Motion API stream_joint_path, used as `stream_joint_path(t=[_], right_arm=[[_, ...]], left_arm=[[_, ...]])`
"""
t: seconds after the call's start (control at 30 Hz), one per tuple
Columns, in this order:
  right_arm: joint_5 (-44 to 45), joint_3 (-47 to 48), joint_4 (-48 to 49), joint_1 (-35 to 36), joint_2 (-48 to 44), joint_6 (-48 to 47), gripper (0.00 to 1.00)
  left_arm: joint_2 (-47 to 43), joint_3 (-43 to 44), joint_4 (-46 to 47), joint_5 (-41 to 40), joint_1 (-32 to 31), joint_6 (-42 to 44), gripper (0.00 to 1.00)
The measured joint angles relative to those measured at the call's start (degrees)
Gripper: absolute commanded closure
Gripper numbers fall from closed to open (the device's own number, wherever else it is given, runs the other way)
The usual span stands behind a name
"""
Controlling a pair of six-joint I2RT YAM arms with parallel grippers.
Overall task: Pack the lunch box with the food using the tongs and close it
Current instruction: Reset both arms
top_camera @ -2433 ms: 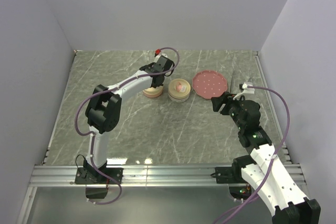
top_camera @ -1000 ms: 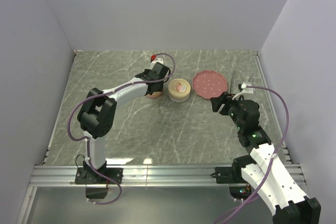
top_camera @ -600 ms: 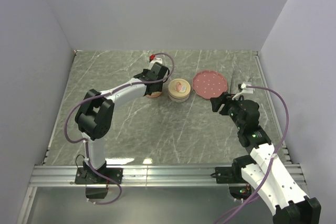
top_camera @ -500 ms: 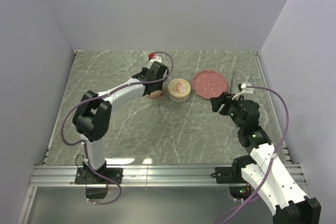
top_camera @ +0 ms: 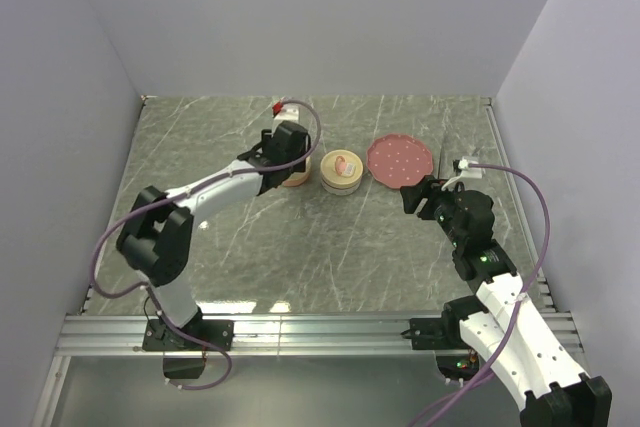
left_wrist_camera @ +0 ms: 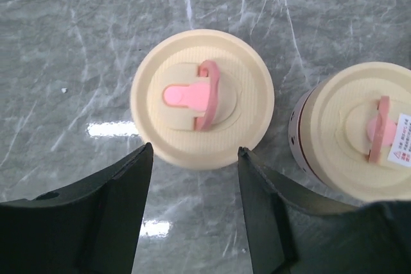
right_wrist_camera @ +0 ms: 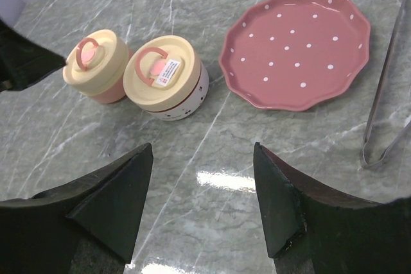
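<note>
The lunch box shows as two round containers with cream lids. The pink one [left_wrist_camera: 202, 97] [right_wrist_camera: 96, 65] [top_camera: 297, 180] has its lid on, with a pink handle on top. My left gripper [left_wrist_camera: 192, 155] [top_camera: 283, 162] is open just short of it, touching nothing. The white one [left_wrist_camera: 359, 129] [right_wrist_camera: 166, 76] [top_camera: 340, 172] stands beside it, lid on. The thin metal tongs [right_wrist_camera: 385, 94] [top_camera: 441, 157] lie right of the pink dotted plate [right_wrist_camera: 295, 49] [top_camera: 400, 160]. My right gripper [right_wrist_camera: 202, 152] [top_camera: 412, 197] is open and empty, near the plate's front. No food is in view.
The plate's top is bare. Grey walls close the marble table at the back and both sides. A metal rail [top_camera: 320, 327] runs along the near edge by the arm bases.
My left gripper has opened wider and risen a little from the pink container, whose lid stays on it. The left elbow swung left. The right arm has not moved.
</note>
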Motion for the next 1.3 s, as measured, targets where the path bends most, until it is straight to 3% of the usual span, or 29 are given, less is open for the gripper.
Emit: stream_joint_path(t=[0.3, 0.5, 0.6, 0.77, 0.97, 1.3], right_arm=[[0.61, 0.0, 0.0, 0.31, 0.55, 0.0, 0.29], [1.49, 0.0, 0.0, 0.72, 0.7, 0.0, 0.29], [2.4, 0.0, 0.0, 0.92, 0.72, 0.02, 0.29], [3.98, 0.0, 0.0, 1.27, 0.74, 0.02, 0.29], [5.44, 0.0, -0.02, 1.4, 0.74, 0.04, 0.29], [6.73, 0.0, -0.02, 1.4, 0.74, 0.2, 0.29]], left_arm=[[-25.53, -22.88, 15.15, -1.18, 0.0, -0.17, 0.34], [-43.65, -38.84, 22.18, -6.14, 0.74, -2.38, 0.28], [-52.33, -45.92, 21.7, -7.82, 3.65, -5.25, 0.25], [-63.12, -50.16, 18.36, -8.07, 13.25, -10.03, 0.2], [-64.22, -50.36, 18.53, -1.33, 19.56, -11.1, 0.15], [-59.56, -50.36, 19.32, 5.9, 19.8, -10.16, 0.14]])
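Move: The lunch box I have just lidded sits about 3 cm ahead of my left hand, 1 cm to its right, and its middle is some 9 cm below. The other lidded box is about 16 cm to that hand's right, level fore and aft and also 9 cm below; the pink plate is 3 cm ahead, 33 cm right and 12 cm down. From my idle right hand the lunch box lies roughly 17 cm ahead, 30 cm left and 15 cm lower. Already clear of the lid, I draw my left hand back and up off the lunch box, then swing it left over bare table, about 12 cm back and 18 cm left overall, ending some 5 cm higher. On the way the fingers tip upward some 25 degrees, the hand rolls left side down, turns counter-clockwise and opens wider; I finish by easing slightly back to the right and down. ##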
